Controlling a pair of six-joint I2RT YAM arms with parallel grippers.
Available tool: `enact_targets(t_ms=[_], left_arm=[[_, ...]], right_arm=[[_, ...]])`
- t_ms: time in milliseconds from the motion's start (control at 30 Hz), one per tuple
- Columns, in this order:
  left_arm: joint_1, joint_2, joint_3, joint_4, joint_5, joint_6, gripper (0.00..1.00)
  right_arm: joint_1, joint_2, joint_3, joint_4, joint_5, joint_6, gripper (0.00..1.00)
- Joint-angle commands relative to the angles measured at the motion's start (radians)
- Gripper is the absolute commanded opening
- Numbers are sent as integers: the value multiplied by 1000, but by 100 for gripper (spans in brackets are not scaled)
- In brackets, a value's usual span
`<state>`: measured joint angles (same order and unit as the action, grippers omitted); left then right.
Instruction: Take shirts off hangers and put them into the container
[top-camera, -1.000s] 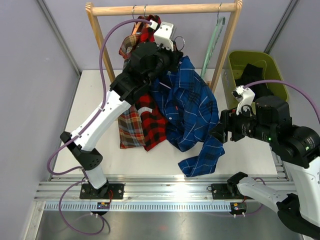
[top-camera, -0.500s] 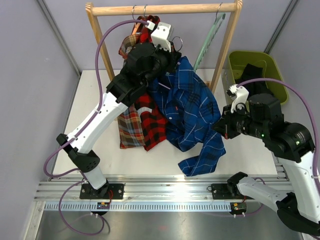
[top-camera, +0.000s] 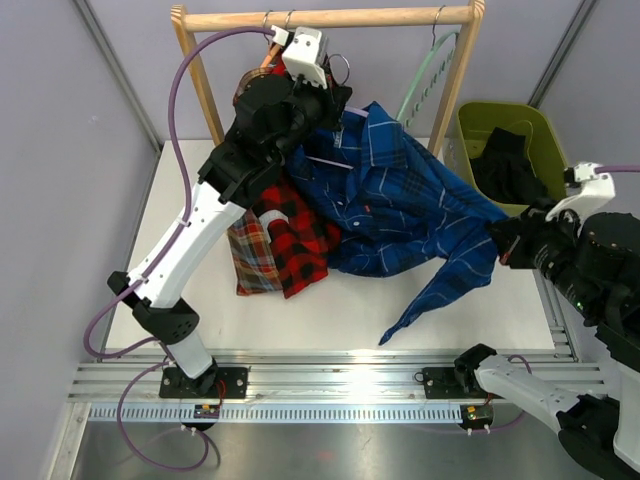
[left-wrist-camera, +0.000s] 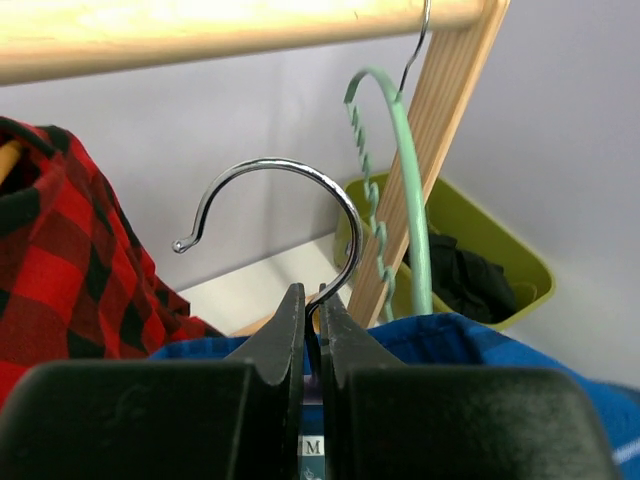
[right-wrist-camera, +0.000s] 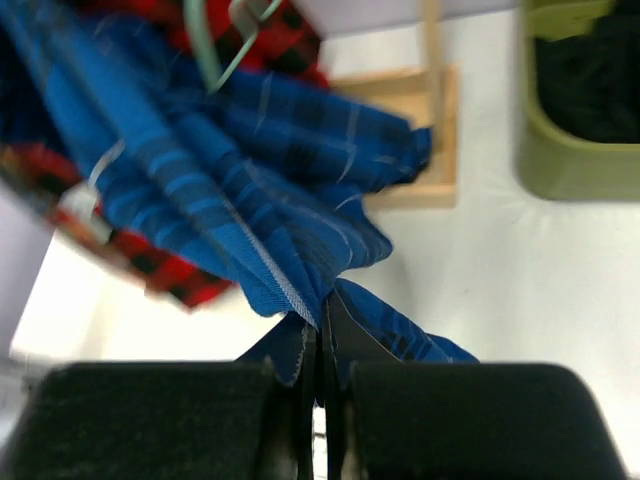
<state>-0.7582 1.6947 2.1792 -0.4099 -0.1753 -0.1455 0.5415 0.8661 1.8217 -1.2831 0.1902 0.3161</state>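
The blue checked shirt (top-camera: 400, 210) is stretched between both arms above the table. My left gripper (top-camera: 333, 88) (left-wrist-camera: 312, 308) is shut on the metal hook (left-wrist-camera: 290, 170) of its hanger, just below the rail. My right gripper (top-camera: 497, 246) (right-wrist-camera: 322, 330) is shut on a bunched edge of the blue shirt (right-wrist-camera: 250, 180), in front of the olive-green container (top-camera: 548, 128). A black shirt (top-camera: 505, 160) lies in the container. The red-black plaid shirt (top-camera: 295, 240) and the brown plaid shirt (top-camera: 250, 255) hang from the rail behind my left arm. A pale green hanger (top-camera: 430, 85) hangs bare.
The wooden rack's rail (top-camera: 330, 18) and its right post (top-camera: 455, 90) stand between the blue shirt and the container. A loose sleeve (top-camera: 430, 300) of the blue shirt trails down to the white table (top-camera: 231, 253). The rack's flat base (right-wrist-camera: 410, 190) lies under the shirt.
My right gripper shut on the blue shirt's edge and pulled it right, towards the container, stretching the shirt out. My left gripper rose a little with the hanger hook.
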Motion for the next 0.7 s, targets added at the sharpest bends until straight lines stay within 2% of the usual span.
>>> enact_targets(t_ms=[0, 333, 500, 667], left_arm=[[118, -93, 13, 138, -173, 93, 0], [161, -305, -157, 287, -277, 109, 0], [163, -371, -190, 273, -302, 130, 0], [163, -440, -306, 240, -274, 71, 0]], right_arm=[[-3, -13, 76, -330, 473, 168, 0], [-3, -88, 74, -340, 748, 320, 0], [-3, -134, 108, -338, 836, 354, 0], [-3, -171, 103, -296, 890, 371, 0]])
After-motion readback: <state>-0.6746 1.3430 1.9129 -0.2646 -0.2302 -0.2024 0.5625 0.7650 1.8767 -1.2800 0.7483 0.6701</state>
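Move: The blue shirt, already gripped by the right hand, has its middle some 10 cm right of the left hand, 9 cm nearer the base and 17 cm lower. The left hand still holds its lilac hanger; the red shirt hangs about 9 cm left, 3 cm ahead and 22 cm below, the green hanger 14 cm right and 10 cm ahead. From the right hand, the blue shirt's middle is about 13 cm ahead, 14 cm left and 8 cm below. Pulling apart, left draws the lilac hanger about 10 cm left, up and back; right drags blue cloth rightward, rising. ##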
